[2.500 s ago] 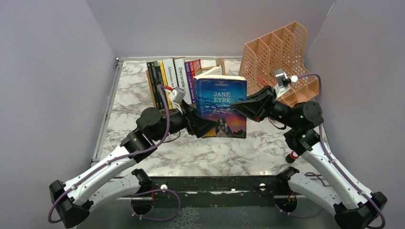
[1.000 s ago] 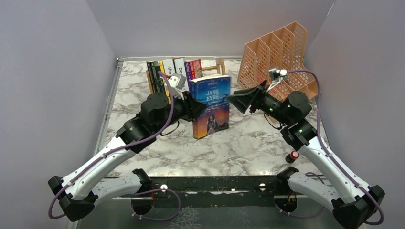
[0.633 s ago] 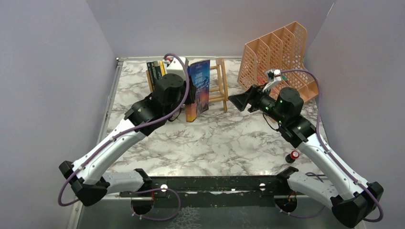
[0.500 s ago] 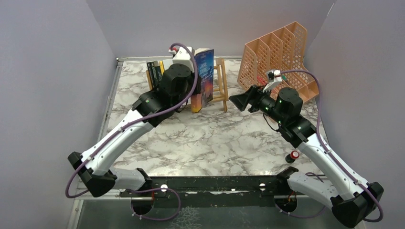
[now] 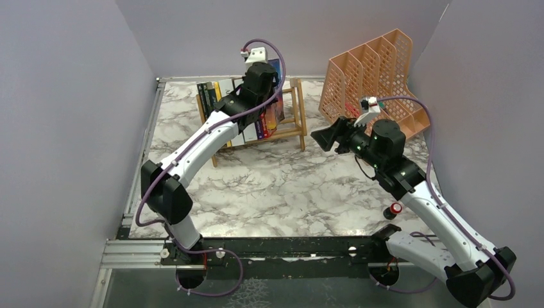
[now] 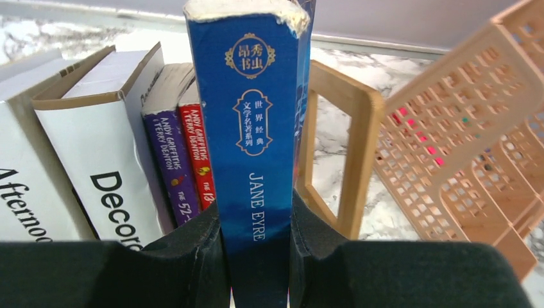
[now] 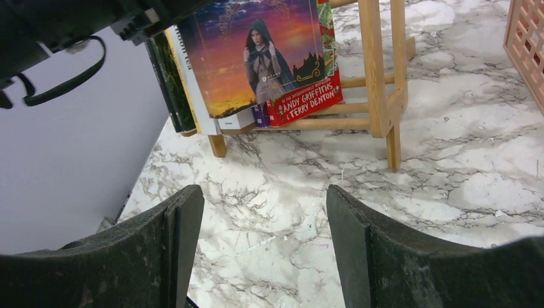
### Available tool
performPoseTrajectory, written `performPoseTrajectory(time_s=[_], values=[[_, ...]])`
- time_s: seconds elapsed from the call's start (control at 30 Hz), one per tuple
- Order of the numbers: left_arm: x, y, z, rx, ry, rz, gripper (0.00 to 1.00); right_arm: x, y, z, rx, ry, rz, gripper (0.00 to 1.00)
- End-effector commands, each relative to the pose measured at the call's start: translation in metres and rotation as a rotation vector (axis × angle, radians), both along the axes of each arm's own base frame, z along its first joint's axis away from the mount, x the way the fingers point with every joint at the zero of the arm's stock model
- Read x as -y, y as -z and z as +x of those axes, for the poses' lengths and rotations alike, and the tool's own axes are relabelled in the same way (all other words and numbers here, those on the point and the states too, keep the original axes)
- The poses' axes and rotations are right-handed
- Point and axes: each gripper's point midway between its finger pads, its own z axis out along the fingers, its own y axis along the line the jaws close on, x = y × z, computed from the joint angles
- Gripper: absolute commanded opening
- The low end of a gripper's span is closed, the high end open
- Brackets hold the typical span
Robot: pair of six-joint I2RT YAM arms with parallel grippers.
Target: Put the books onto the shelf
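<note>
My left gripper point(image 5: 266, 86) is shut on a blue book point(image 5: 277, 69), "Jane Eyre" on its spine point(image 6: 256, 128), with one finger point(image 6: 199, 256) on each cover. It holds the book upright at the right end of the shelf point(image 5: 296, 109), between a red book point(image 6: 195, 154) and the wooden end frame point(image 6: 356, 154). The book's cover point(image 7: 256, 51) sits a little higher than the red book point(image 7: 305, 102). Several books point(image 5: 215, 96) stand in the rack, among them a white "Decorate" one point(image 6: 96, 147) and a purple one point(image 6: 168, 154). My right gripper point(image 5: 319, 136) hangs open and empty over the marble point(image 7: 263, 192).
A peach mesh organiser point(image 5: 372, 70) stands at the back right, close beside the shelf's end frame point(image 7: 378, 77). A small red-capped thing point(image 5: 394, 208) lies by the right arm. Grey walls close in the table on three sides.
The right gripper let go of the blue book and drew back to the right, open. The left arm carried the book from mid-table back to the shelf's right end, turning it spine outward.
</note>
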Motion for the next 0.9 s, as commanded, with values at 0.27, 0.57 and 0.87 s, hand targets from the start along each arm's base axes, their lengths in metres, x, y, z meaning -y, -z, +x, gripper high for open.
performPoseTrajectory(time_s=[0.27, 0.57, 0.87], values=[[0.022, -0.036, 0.048, 0.085, 0.041, -0.303, 0.0, -0.001, 0.019, -0.002, -0.064, 0.007, 0.001, 0.75], [0.003, -0.003, 0.064, 0.045, -0.047, -0.25, 0.0, -0.002, 0.025, -0.002, -0.08, 0.007, -0.001, 0.75], [-0.006, 0.013, 0.065, 0.05, -0.166, -0.117, 0.0, -0.003, 0.031, 0.0, -0.103, 0.009, 0.002, 0.74]])
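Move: The left hand holds Jane Eyre by its spine; the shelf's free slot lies about 6 cm ahead, 3 cm to its right and 14 cm lower. The red book bordering the slot is roughly 5 cm ahead and 2 cm left, the white Decorate book 5 cm ahead and 8 cm left, and the shelf's right end frame 6 cm ahead and 9 cm right, all some 13 cm below. From the empty right hand, the slot is about 18 cm ahead, 10 cm left and 12 cm lower. Keeping its pinch on Jane Eyre's spine, the left hand carries the book down about 7 cm and forward about 5 cm towards the slot between the red book and the right end frame, quickly at first and then slowing, while tipping its fingers down by under 10 degrees. The right hand, open and empty, sinks about 2 cm. ##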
